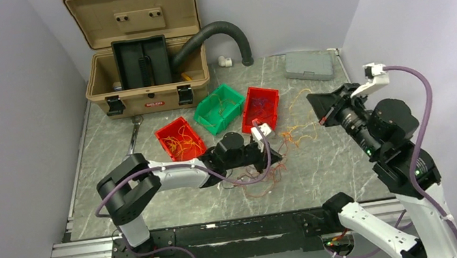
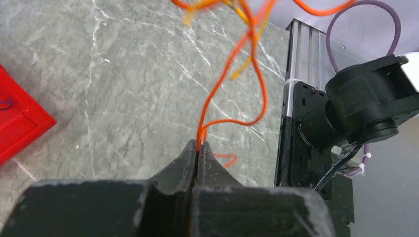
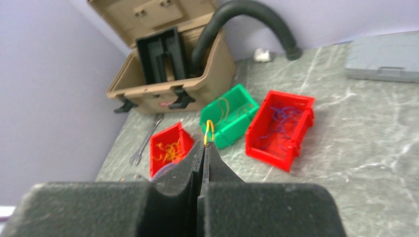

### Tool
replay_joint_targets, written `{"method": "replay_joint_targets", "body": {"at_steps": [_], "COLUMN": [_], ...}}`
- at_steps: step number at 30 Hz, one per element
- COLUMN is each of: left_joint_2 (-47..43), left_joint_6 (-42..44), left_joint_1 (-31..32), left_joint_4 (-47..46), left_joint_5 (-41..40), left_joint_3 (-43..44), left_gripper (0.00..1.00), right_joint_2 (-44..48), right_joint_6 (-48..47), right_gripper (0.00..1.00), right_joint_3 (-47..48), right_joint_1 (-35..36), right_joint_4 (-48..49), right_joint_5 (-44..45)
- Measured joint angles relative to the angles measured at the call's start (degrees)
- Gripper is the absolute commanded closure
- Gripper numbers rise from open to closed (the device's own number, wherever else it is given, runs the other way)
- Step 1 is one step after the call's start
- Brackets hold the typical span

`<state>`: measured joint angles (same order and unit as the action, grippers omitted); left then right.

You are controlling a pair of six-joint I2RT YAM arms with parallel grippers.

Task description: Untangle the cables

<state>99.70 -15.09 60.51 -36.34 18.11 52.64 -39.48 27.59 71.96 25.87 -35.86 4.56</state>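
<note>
The cables lie as a loose tangle (image 1: pixel 265 178) of orange, red and dark strands mid-table, with a smaller orange clump (image 1: pixel 297 135) to its right. My left gripper (image 1: pixel 267 158) reaches low over the tangle. In the left wrist view that gripper (image 2: pixel 200 146) is shut on an orange cable (image 2: pixel 202 132), which rises out of the closed jaws. My right gripper (image 1: pixel 317 106) is held high at the right. Seen from the right wrist, it (image 3: pixel 203 144) is shut on a small yellow cable loop (image 3: pixel 209 129).
Three bins stand behind the tangle: a red bin (image 1: pixel 162 137) with orange strands, a green bin (image 1: pixel 205 111) with yellow ones, a red bin (image 1: pixel 272 94) with purple ones. Behind are an open tan toolbox (image 1: pixel 149 96), black hose (image 1: pixel 220 30), grey case (image 1: pixel 309 64) and wrench (image 1: pixel 134 132).
</note>
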Motion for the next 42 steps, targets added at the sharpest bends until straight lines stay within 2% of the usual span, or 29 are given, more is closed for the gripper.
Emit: {"method": "replay_joint_targets", "body": {"at_steps": [3,11,15,19,21,22,24,26,28,31,37,42], "left_joint_2": [-1.49,-13.57,-19.15,-23.32,-25.66,-26.97,-29.09,-31.04,-32.09,-32.24,-29.24,-25.57], "left_joint_6": [-1.09,-6.69,-8.41,-9.51,-9.62,-9.60,-8.96,-7.72,-6.36,-4.83,-1.84,0.90], "left_joint_1": [-0.26,-5.55,-7.32,-7.17,-7.17,-7.19,-7.17,-7.17,-7.15,-6.88,-6.34,-5.55], "left_joint_4": [-1.31,2.08,7.30,14.99,18.56,20.13,22.21,23.37,23.82,23.80,21.11,15.87], "left_joint_5": [-1.16,-5.18,-8.13,-12.04,-13.70,-14.58,-15.08,-15.04,-14.91,-14.36,-11.82,-11.41], "left_joint_3": [-3.30,-19.93,-25.22,-25.57,-25.68,-25.75,-25.75,-25.68,-25.22,-23.06,-14.91,-10.14], "left_gripper": [1.00,1.00,1.00,1.00,0.99,0.91,0.61,0.42,0.29,0.17,0.01,0.01], "right_joint_2": [1.09,8.59,10.45,9.14,8.33,7.85,6.95,5.90,4.81,2.95,-2.16,-4.52], "right_joint_6": [-0.72,-2.29,-3.91,-4.76,-5.22,-5.40,-5.60,-5.60,-5.64,-5.57,-4.57,-2.32], "right_gripper": [1.00,1.00,1.00,1.00,1.00,1.00,1.00,1.00,1.00,1.00,1.00,1.00], "right_joint_3": [1.81,3.65,4.98,6.40,6.64,6.67,6.67,6.67,6.69,7.48,12.13,12.68], "right_joint_1": [0.00,0.00,0.00,0.04,0.04,0.04,0.04,0.04,0.04,0.04,0.04,0.04], "right_joint_4": [-2.32,-6.14,-6.08,-6.12,-6.08,-6.05,-6.05,-6.01,-5.64,-5.42,-4.44,-1.73], "right_joint_5": [7.45,37.55,43.80,46.45,45.90,44.74,42.03,37.66,32.79,26.05,13.51,4.74]}}
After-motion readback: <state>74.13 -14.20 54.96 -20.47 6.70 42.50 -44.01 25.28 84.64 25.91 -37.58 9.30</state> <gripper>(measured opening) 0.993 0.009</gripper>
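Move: The left gripper already holds an orange strand. The dark cable, where that strand is to be laid, lies about 18 cm to its left, 4 cm back and 14 cm below. The orange tangle lies 6 cm left, 5 cm back, equally low; the purple-cable crate stands 3 cm left, 21 cm ahead, 12 cm below. From the right gripper, holding yellow cable high, the yellow-orange snarl hangs some 5 cm left, 2 cm ahead and 16 cm below. Keep the orange strand pinched and draw the left gripper about 17 cm left while sinking 8 cm, turning it counter-clockwise, then open wide to let go and rise, heading back right. Meanwhile, with the yellow cable still gripped, swing the right gripper about 17 cm right and somewhat back, turning clockwise, then return it left and forward, ending higher. ##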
